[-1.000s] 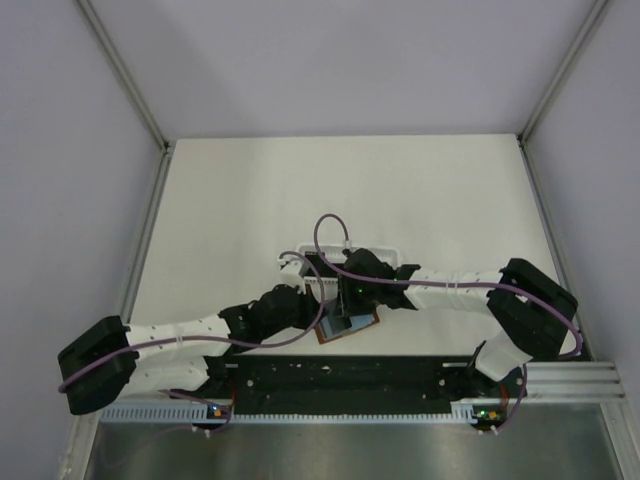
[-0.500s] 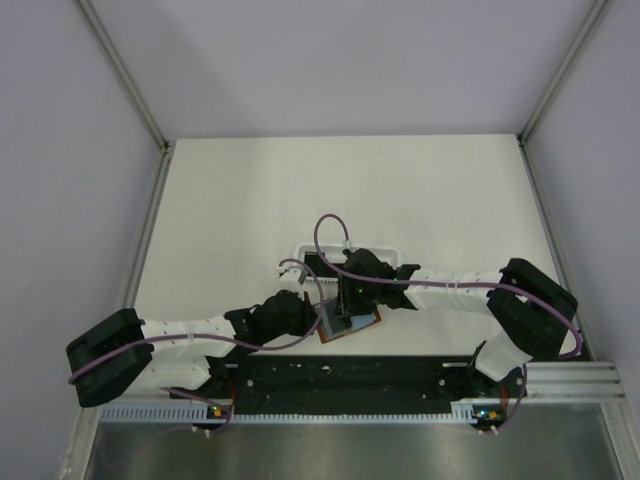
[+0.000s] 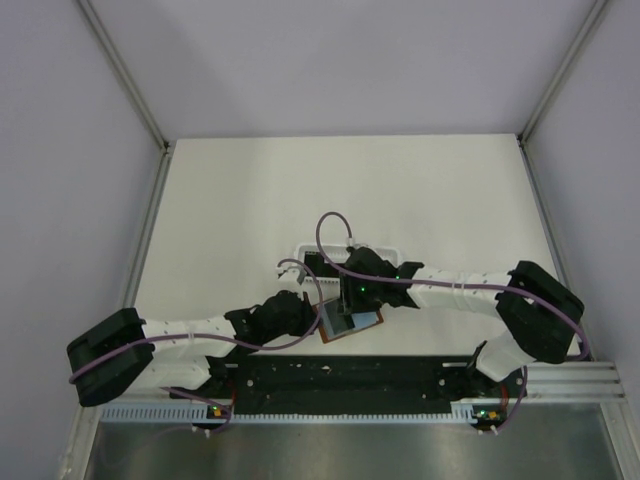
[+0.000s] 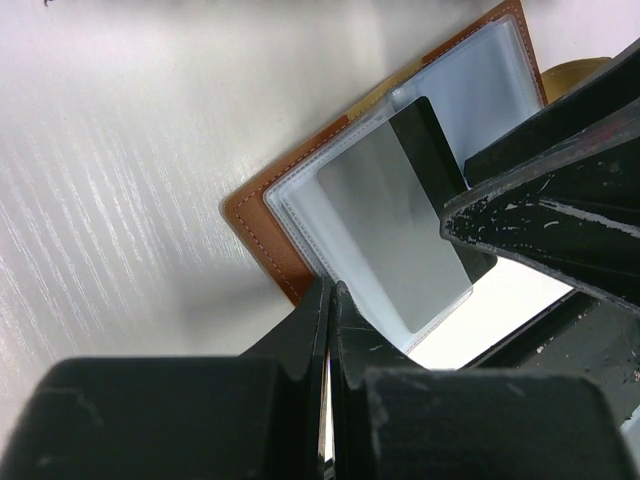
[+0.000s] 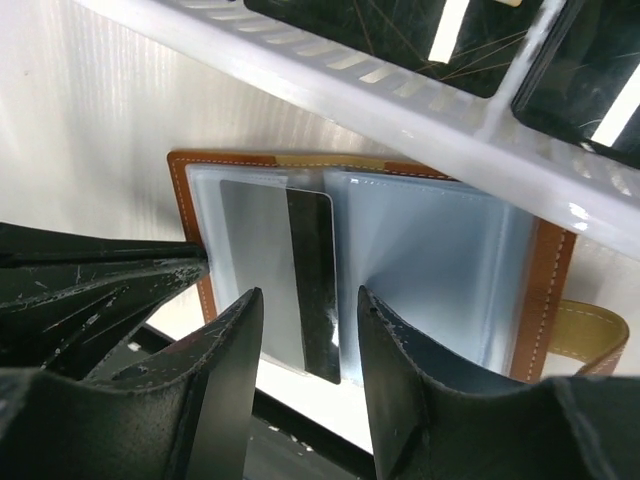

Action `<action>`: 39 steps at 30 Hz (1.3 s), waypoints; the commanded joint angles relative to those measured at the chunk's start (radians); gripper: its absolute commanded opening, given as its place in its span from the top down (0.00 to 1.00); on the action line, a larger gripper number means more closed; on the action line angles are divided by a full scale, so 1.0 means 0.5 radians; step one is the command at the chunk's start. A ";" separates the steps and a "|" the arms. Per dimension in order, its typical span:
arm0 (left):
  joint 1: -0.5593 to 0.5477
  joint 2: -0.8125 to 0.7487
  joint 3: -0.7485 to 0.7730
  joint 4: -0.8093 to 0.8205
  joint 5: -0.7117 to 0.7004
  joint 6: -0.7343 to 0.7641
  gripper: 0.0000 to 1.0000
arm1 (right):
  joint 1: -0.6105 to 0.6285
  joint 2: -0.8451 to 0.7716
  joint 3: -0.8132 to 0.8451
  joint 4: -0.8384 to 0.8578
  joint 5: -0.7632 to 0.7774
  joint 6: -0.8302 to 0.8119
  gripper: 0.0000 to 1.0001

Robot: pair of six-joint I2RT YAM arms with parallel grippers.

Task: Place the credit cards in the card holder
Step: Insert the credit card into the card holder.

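Observation:
The brown card holder lies open on the table just in front of the arm bases, its clear bluish pockets up. One credit card, grey with a black stripe, sits partly inside the left pocket. My right gripper is open, a finger on each side of the card's protruding end with a gap at both. My left gripper is shut, its tips resting on the holder's near brown edge. More black credit cards lie in the white basket.
A white slotted plastic basket stands right behind the card holder, partly under the right arm in the top view. The black base rail runs close in front of the holder. The holder's clasp tab sticks out to one side.
The right gripper's jaws have widened and now straddle the card, which stays in the pocket. The left arm drew back a little earlier and has since held still, shut.

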 commanded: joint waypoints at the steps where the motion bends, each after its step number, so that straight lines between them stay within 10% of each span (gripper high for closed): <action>1: -0.009 0.037 -0.047 -0.110 -0.021 0.008 1.00 | 0.022 -0.081 0.102 -0.117 0.131 -0.069 0.57; 19: -0.012 0.059 -0.038 -0.095 -0.018 0.005 1.00 | 0.022 0.033 0.093 -0.028 0.067 -0.084 0.90; 39: -0.012 0.022 -0.041 -0.110 -0.027 -0.001 1.00 | 0.022 0.033 0.010 0.217 -0.179 -0.041 0.92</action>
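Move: Just under the open right fingers is the card's exposed black strip; the card, half in the holder's left pocket, has its middle about 2 cm to that hand's left, level with it and some 1 cm below. The white tray's middle is roughly 11 cm straight ahead, at about the hand's height. From the left hand, the card lies about 4 cm to the right and 1 cm ahead, practically at fingertip height. Backing off to the right about 1.5 cm, the right hand shuts its fingers nearly fully, then turns back and sweeps some 2 cm left while sinking about 1 cm and drawing slightly back, its closed tips pushing the card's outer long edge into the pocket. The left hand stays put, its closed tips still on the holder's left edge. ##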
